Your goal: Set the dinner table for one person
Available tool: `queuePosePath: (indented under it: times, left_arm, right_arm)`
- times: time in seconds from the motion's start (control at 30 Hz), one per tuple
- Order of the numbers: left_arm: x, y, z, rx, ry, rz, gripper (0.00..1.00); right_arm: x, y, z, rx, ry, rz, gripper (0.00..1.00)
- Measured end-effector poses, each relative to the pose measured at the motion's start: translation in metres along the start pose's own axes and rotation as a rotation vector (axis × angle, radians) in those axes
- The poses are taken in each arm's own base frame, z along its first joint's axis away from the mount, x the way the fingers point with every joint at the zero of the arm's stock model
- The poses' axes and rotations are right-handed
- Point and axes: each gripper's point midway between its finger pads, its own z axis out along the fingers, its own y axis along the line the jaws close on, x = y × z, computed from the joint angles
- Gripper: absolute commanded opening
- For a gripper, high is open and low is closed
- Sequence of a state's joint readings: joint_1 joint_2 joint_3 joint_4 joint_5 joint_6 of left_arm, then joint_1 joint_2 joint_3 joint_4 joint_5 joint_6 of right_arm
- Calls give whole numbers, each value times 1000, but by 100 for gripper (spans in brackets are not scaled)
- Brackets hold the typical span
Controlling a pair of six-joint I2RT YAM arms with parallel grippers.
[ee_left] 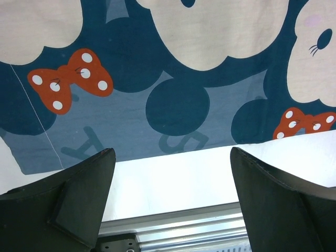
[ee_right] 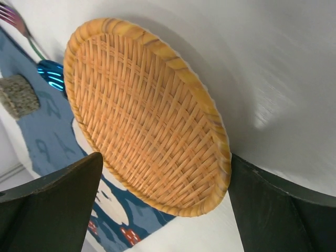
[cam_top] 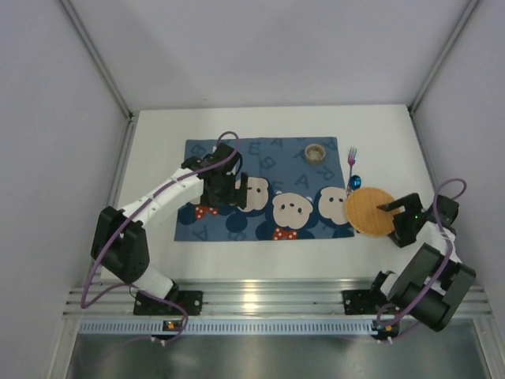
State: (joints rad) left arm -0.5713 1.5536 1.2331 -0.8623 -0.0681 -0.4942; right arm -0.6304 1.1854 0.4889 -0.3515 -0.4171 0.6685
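The dinner table [cam_top: 158, 158] is a white matte top carrying a blue mouse-print placemat [cam_top: 237, 158]. A round wicker plate [cam_top: 367, 212] lies at the placemat's right edge, partly on the white top. My right gripper [cam_top: 388, 209] is open and straddles the plate's near rim. In the right wrist view [ee_right: 165, 156] one finger [ee_right: 273, 205] touches the rim of the plate [ee_right: 142, 115], and the other finger stands apart from it. My left gripper [cam_top: 219, 193] is open and empty over the placemat's near left part. The left wrist view [ee_left: 172, 150] shows it above the placemat's near edge [ee_left: 178, 105].
A small speckled cup [cam_top: 316, 150] stands on the placemat's far right. A fork [cam_top: 353, 158] and a blue-bowled spoon [cam_top: 356, 182] lie just beyond the plate. An aluminium rail [cam_top: 268, 296] runs along the table's near edge. Grey walls enclose three sides.
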Motion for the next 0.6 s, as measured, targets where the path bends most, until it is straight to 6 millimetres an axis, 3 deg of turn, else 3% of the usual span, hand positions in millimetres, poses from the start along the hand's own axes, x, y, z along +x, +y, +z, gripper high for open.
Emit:
queuePosePath:
  times: [0.07, 0.1, 0.2, 0.23, 0.3, 0.37, 0.4, 0.43, 0.6]
  left_arm:
    - [1, 1, 0, -3, 4, 2, 95]
    - [2, 1, 0, -5, 6, 4, 96]
    - [3, 3, -2, -13, 10, 6, 96]
    - [3, 4, -3, -14, 9, 7, 96]
    - [4, 5, -6, -16, 3, 7, 96]
    - [3, 6, -11, -15, -11, 6, 96]
    - [3, 8, -13, -16, -17, 6, 96]
    - [4, 8, -14, -16, -20, 5, 96]
    - [12, 13, -14, -23, -11, -1, 96]
  right_arm:
    - [-1, 5, 3, -46, -20, 1, 85]
    - [-1, 6, 5, -66, -30, 4, 71]
    - [1, 6, 10, -107, -49, 10, 55]
    - [1, 5, 12, -117, -57, 11, 42]
    - [5, 1, 15, -121, -55, 18, 34]
    - [7, -1, 19, -128, -48, 22, 19]
    - [9, -2, 20, -127, -43, 28, 5]
    - [9, -2, 21, -130, -39, 30, 0]
    - [7, 9, 17, -185, -40, 24, 0]
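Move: The wicker plate sits right at the open right gripper: its middle is roughly 3 cm ahead, 4 cm left and 2 cm below, with its near right rim by the fingertips. From that hand, the blue spoon is about 10 cm ahead and 8 cm left, the fork some 17 cm ahead and 9 cm left, and the mug about 18 cm ahead and 18 cm left. From the left hand, the plate lies some 33 cm right, 3 cm back and 10 cm lower. The right hand closes from wide open to almost shut on the plate's near right rim, easing about 1.5 cm forward and 1 cm left while it sinks nearly 2 cm and then starts back up, its downward-slanting fingers swinging some 10 degrees further forward until they pinch the rim. Meanwhile the left hand, open and empty above the placemat, drifts about 2 cm back and to the left with a slight rise, away from the plate. ##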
